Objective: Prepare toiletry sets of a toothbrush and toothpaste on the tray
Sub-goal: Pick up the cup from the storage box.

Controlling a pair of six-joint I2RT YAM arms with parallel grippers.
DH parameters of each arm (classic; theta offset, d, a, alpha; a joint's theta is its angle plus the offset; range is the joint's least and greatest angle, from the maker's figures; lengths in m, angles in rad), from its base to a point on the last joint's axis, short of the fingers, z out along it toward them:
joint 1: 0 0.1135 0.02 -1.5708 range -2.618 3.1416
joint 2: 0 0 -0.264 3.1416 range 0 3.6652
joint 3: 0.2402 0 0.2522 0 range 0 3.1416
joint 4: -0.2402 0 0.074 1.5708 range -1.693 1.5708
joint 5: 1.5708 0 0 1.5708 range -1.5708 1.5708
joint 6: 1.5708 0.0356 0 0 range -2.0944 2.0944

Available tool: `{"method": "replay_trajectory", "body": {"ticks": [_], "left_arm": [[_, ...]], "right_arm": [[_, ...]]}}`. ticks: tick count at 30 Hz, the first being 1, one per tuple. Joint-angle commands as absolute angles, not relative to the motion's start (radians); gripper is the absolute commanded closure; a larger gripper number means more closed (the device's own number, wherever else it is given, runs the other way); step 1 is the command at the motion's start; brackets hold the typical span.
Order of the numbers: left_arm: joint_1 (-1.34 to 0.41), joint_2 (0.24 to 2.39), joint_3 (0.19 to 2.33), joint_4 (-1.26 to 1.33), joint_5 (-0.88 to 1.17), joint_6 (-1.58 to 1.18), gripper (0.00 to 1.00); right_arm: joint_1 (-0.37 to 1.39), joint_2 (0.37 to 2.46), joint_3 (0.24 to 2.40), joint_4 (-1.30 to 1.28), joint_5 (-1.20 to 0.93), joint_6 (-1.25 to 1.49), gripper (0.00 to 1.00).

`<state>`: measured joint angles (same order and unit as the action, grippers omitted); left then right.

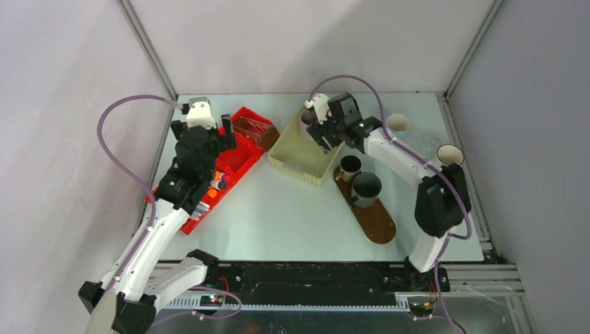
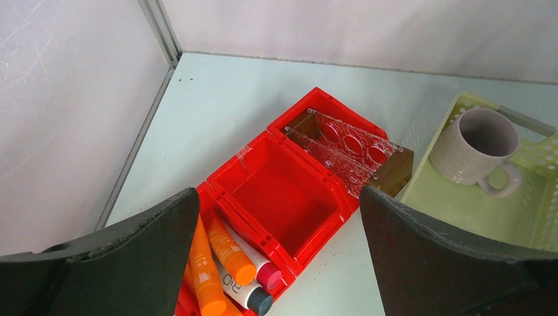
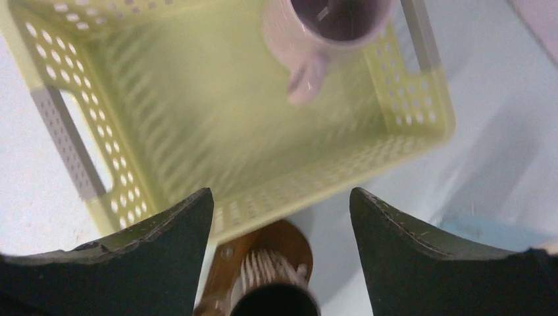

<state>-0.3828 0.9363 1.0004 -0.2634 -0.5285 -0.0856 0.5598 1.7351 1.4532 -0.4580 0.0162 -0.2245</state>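
Observation:
The dark brown oval tray [image 1: 376, 216] lies right of centre and carries a small beige mug [image 1: 350, 165] and a dark green mug [image 1: 367, 188]. A mauve-grey mug [image 2: 477, 145] [image 3: 329, 26] stands in the pale yellow basket [image 1: 303, 156]. My right gripper [image 3: 281, 197] [image 1: 314, 125] hovers open over the basket's near wall, short of that mug; the view is blurred. Orange toothpaste tubes [image 2: 224, 253] and two white ones [image 2: 245, 284] lie in the red bin [image 1: 229, 163]. Above them my left gripper [image 2: 279, 197] [image 1: 205, 136] is wide open and holds nothing. No toothbrush shows.
A clear acrylic holder [image 2: 349, 141] sits in the red bin's far compartment; the middle compartment [image 2: 279, 197] is bare. Two pale cups [image 1: 398, 123] [image 1: 450, 154] stand at the back right. The enclosure walls close in on three sides.

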Motion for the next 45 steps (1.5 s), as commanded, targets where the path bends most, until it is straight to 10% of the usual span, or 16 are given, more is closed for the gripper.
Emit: {"method": "replay_trajectory", "body": {"ticks": [1, 25, 45], "left_arm": [[-0.377, 0.937, 1.006, -0.242, -0.537, -0.065, 0.02], [-0.377, 0.951, 1.009, -0.246, -0.537, -0.055, 0.02], [-0.376, 0.947, 1.012, -0.249, -0.532, -0.052, 0.02]], "right_arm": [[0.548, 1.873, 1.596, -0.382, -0.084, -0.373, 0.22], [0.527, 2.345, 2.005, -0.398, -0.193, -0.571, 0.30], [0.534, 2.216, 1.977, -0.500, -0.218, -0.573, 0.94]]}}
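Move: The mauve cup stands in the yellow-green storage box about 15 cm ahead of the right hand, 7 cm to its left and 13 cm below. The box's middle is some 6 cm nearer than the cup. On the tray, the dark brown cup is about level ahead and 7 cm to the hand's right, and the grey-green cup roughly 8 cm back and 13 cm right. From the left hand, the mauve cup lies about 22 cm ahead, 29 cm right and far below. Forward and left at first, then more steeply down into the storage box, the right hand travels about 11 cm out, 7 cm left and 10 cm down, turning some 20 degrees counter-clockwise. Its open fingers straddle the mauve cup's near wall, one inside the mouth, and close to pinch it beside the handle while the hand draws back about 2 cm. ##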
